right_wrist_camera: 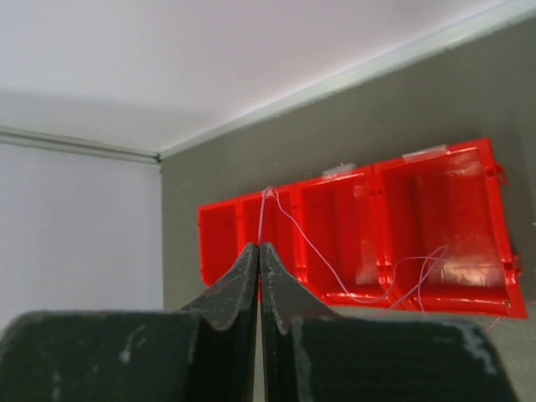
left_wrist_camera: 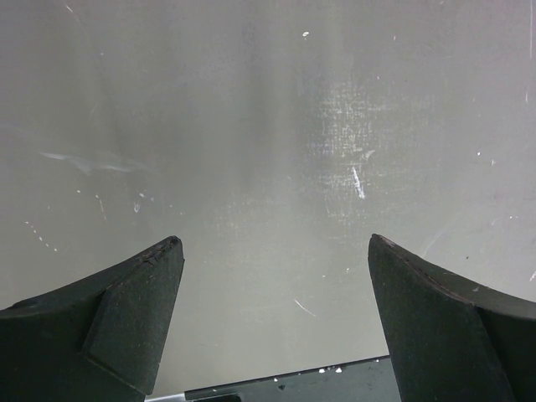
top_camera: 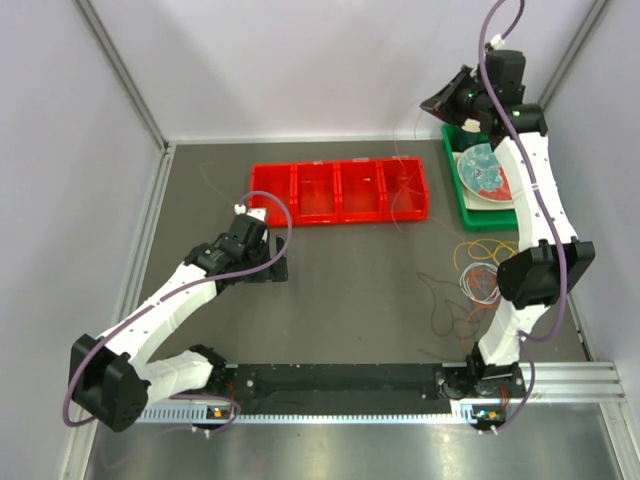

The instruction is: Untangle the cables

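A loose pile of thin cables (top_camera: 480,280), in yellow, red, pale and dark loops, lies on the table beside the right arm's lower link. My right gripper (top_camera: 430,103) (right_wrist_camera: 259,245) is raised at the back right. It is shut on one hair-fine white-lilac cable (right_wrist_camera: 323,260), which rises from the fingertips and trails down into the red tray (right_wrist_camera: 435,209). My left gripper (top_camera: 280,268) (left_wrist_camera: 274,243) hovers open over bare table left of centre, with nothing between its fingers.
The red tray (top_camera: 340,165) has several compartments and sits at the back centre. A green tray (top_camera: 452,180) holding a white plate stands at the back right under the right arm. Walls close in the left, right and back sides.
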### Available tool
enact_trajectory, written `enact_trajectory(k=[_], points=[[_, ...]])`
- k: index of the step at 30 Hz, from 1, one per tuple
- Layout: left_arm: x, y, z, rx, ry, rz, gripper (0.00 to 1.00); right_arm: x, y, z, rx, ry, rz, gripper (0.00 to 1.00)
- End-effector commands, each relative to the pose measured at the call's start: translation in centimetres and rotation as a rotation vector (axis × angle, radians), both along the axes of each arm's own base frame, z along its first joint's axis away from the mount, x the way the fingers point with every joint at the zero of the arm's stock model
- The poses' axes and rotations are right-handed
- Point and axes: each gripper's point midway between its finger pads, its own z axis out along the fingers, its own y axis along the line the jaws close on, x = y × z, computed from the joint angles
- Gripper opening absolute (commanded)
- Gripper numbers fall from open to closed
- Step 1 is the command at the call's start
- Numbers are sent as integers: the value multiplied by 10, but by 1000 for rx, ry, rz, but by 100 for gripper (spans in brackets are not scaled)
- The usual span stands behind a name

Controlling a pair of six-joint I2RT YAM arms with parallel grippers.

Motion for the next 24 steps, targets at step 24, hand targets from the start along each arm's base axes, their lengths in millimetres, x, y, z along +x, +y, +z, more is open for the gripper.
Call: enact_trajectory(k=[24], points=[[8,2,2,12,-34,31,95,32,-3,-205,-192,446,-68,0]])
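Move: The right hand, holding the thin pink cable high up, has the red bin's right-end compartment about 5 cm ahead, 4 cm left and some 35 cm below. The green tray lies roughly 6 cm ahead and 19 cm right of this hand; the yellow cable lies about 14 cm back and 17 cm right. From the left hand, that compartment is some 31 cm ahead, 29 cm right and 9 cm lower. The right hand lowers the pink cable about 18 cm towards the right-end compartment, fingers shut, tipping down 20 degrees. ##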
